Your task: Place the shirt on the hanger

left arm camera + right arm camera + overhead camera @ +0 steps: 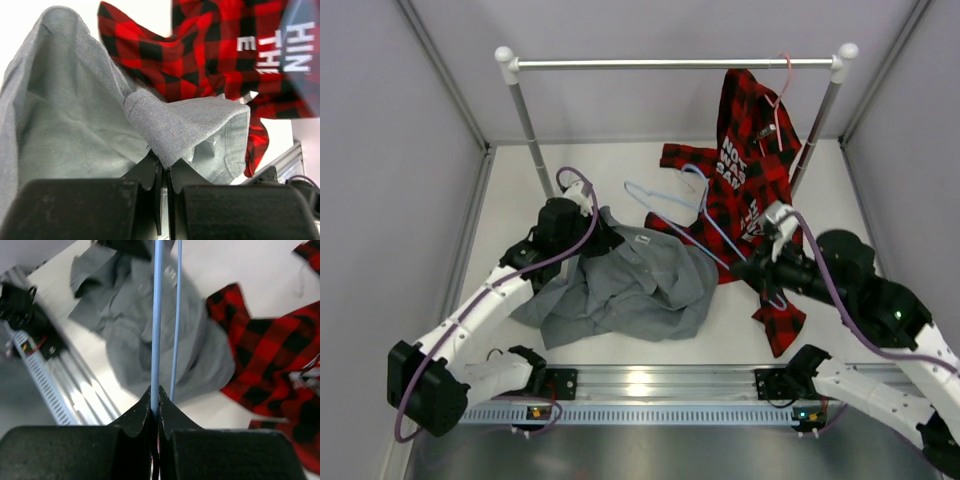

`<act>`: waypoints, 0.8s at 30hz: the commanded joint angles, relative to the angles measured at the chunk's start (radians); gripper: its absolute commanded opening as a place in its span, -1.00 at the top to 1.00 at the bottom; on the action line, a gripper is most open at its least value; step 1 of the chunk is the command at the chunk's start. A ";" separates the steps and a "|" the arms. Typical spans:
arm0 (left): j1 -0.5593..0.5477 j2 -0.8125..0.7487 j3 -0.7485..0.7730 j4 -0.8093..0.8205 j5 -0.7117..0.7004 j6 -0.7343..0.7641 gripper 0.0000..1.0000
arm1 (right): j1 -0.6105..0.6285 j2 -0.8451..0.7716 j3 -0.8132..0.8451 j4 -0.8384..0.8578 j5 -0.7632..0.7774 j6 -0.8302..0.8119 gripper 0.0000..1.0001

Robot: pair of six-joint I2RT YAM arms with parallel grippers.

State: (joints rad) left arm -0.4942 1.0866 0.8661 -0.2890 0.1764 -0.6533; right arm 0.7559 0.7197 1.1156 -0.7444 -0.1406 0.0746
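The grey shirt (630, 285) lies crumpled on the table between the arms. My left gripper (603, 238) is at its upper left edge, shut on a fold of the grey fabric (180, 125); the fingertips (150, 167) pinch the fold's point. The light-blue wire hanger (705, 225) slants from above the shirt's collar down to my right gripper (747, 268), which is shut on one of its wires. In the right wrist view the held wire of the hanger (156, 315) runs straight up from my right gripper (155, 399), with a second wire beside it and the shirt (130, 325) beneath.
A red-and-black plaid shirt (745, 170) hangs from a pink hanger (782, 95) on the rail (675, 63) and trails onto the table behind my right arm. The rail's two posts stand at the back. A metal strip (650, 385) runs along the near edge.
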 commanded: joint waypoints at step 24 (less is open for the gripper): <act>0.040 0.018 0.010 0.080 0.353 -0.003 1.00 | -0.010 -0.178 -0.330 0.134 -0.225 0.205 1.00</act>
State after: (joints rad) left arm -0.4580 1.1362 0.8879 -0.2832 0.4061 -0.6693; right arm 0.7559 0.5129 0.7883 -0.7883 -0.3412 0.2451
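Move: Pinched in the right hand, the blue hanger is headed for the grey shirt's collar, about 27 cm to that hand's left, 11 cm ahead and 11 cm lower. The plaid shirt's middle stands roughly 22 cm ahead of the right hand, 6 cm to its right and 22 cm below. From the left hand, already gripping the collar, the hanger's free end is some 8 cm ahead, 2 cm right and 5 cm above, while the grey shirt's body lies 7 cm back, 4 cm right and 15 cm below. Keeping its pinch on the hanger, the right hand sinks about 10 cm and draws back some 6 cm, the backing mostly early and with a brief shift right that it then regains, its fingers tipping down nearly 20 degrees to bring the hanger's free end to the collar. The left hand, still holding the collar, eases a little forward and down, then comes back and right 3–4 cm, turning slightly clockwise. ##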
